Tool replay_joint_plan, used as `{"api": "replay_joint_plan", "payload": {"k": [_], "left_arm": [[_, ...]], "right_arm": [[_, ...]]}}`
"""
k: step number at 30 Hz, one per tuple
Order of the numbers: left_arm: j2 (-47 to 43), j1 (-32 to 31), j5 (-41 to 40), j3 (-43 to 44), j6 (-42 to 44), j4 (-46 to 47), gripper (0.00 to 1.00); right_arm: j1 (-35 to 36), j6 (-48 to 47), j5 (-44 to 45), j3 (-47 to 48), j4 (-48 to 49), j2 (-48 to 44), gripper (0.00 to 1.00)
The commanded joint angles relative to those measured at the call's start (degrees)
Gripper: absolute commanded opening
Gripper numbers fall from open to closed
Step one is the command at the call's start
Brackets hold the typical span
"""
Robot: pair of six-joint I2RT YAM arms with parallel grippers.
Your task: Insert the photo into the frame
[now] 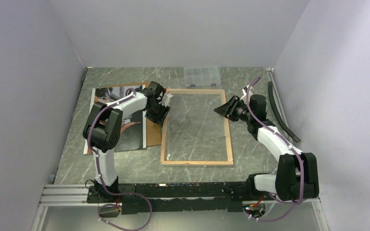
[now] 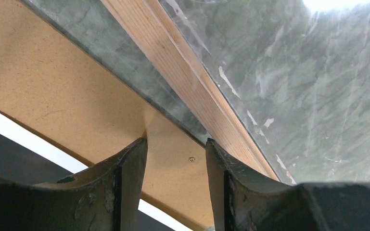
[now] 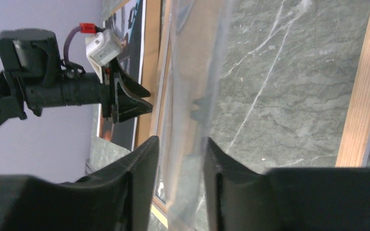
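Observation:
The frame (image 1: 229, 139) lies flat mid-table with its light wood back up and its clear pane showing the marble beneath. To its left lies the photo (image 1: 130, 137), partly under the left arm and on top of a brown backing board (image 1: 153, 134). My left gripper (image 1: 158, 114) hovers open over the board's edge beside the frame's left border (image 2: 187, 72); only board shows between its fingers (image 2: 175, 140). My right gripper (image 1: 223, 108) is inside the frame's right border (image 3: 361, 96). Its fingers stand apart (image 3: 180, 138) with a hazy clear sheet edge running up between them.
A small clear compartment box (image 1: 202, 75) sits behind the frame at the back wall. A black strip (image 1: 281, 110) lies along the right wall. The left arm (image 3: 53, 86) fills the far side of the right wrist view. Walls close in on three sides.

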Motion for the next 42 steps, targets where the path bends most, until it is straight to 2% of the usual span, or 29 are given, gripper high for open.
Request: {"api": "replay_joint_plan", "payload": {"k": [1, 4, 8, 13, 17, 42], "left_arm": [[-2.21, -0.25, 2.49, -0.63, 0.24, -0.90, 0.53], [-2.48, -0.09, 2.44, -0.27, 0.18, -1.38, 0.53], [-3.12, 2.10, 4.10, 0.83, -0.28, -2.40, 0.53], [-3.37, 3.95, 4.08, 0.64, -0.06, -1.78, 0.53], [-3.18, 4.40, 4.27, -0.03, -0.27, -1.08, 0.52], [-2.14, 4.23, 5.26, -1.88, -0.73, 1.20, 0.51]], "right_arm": [[-0.08, 2.60, 0.05, -0.05, 6.53, -0.26, 0.30], [-0.09, 3.58, -0.16, 0.12, 4.24, -1.98, 0.11], [-0.08, 3.67, -2.74, 1.05, -3.57, -4.92, 0.00], [-0.09, 5.40, -6.68, -0.54, -11.38, -8.81, 0.00], [-0.10, 9.87, -9.13, -2.56, -9.66, -9.82, 0.00], [-0.12, 21.42, -10.83, -5.62, -8.08, -15.97, 0.00]]}}
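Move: The clear sheet's raised edge stands between my open right fingers; its middle is about 10 cm to my right hand's left, level in reach and some 8 cm lower. The frame's middle lies about 8 cm left, 1 cm back and 15 cm below. From my left hand, the sheet's middle is 15 cm right, 1 cm back and 5 cm higher; the frame's left rail is 3 cm right and the photo's middle 17 cm left, both level in reach and 2 cm below. I shut my right fingers on the sheet's raised edge, pinching it, then draw back towards my base about 7 cm, drifting a little left and ending 2 cm higher, while the wrist rolls some 20 degrees, its left side rising. Meanwhile my left hand shifts about 2 cm left, away from the frame's left rail, turning slightly counter-clockwise with its fingers still half open. ##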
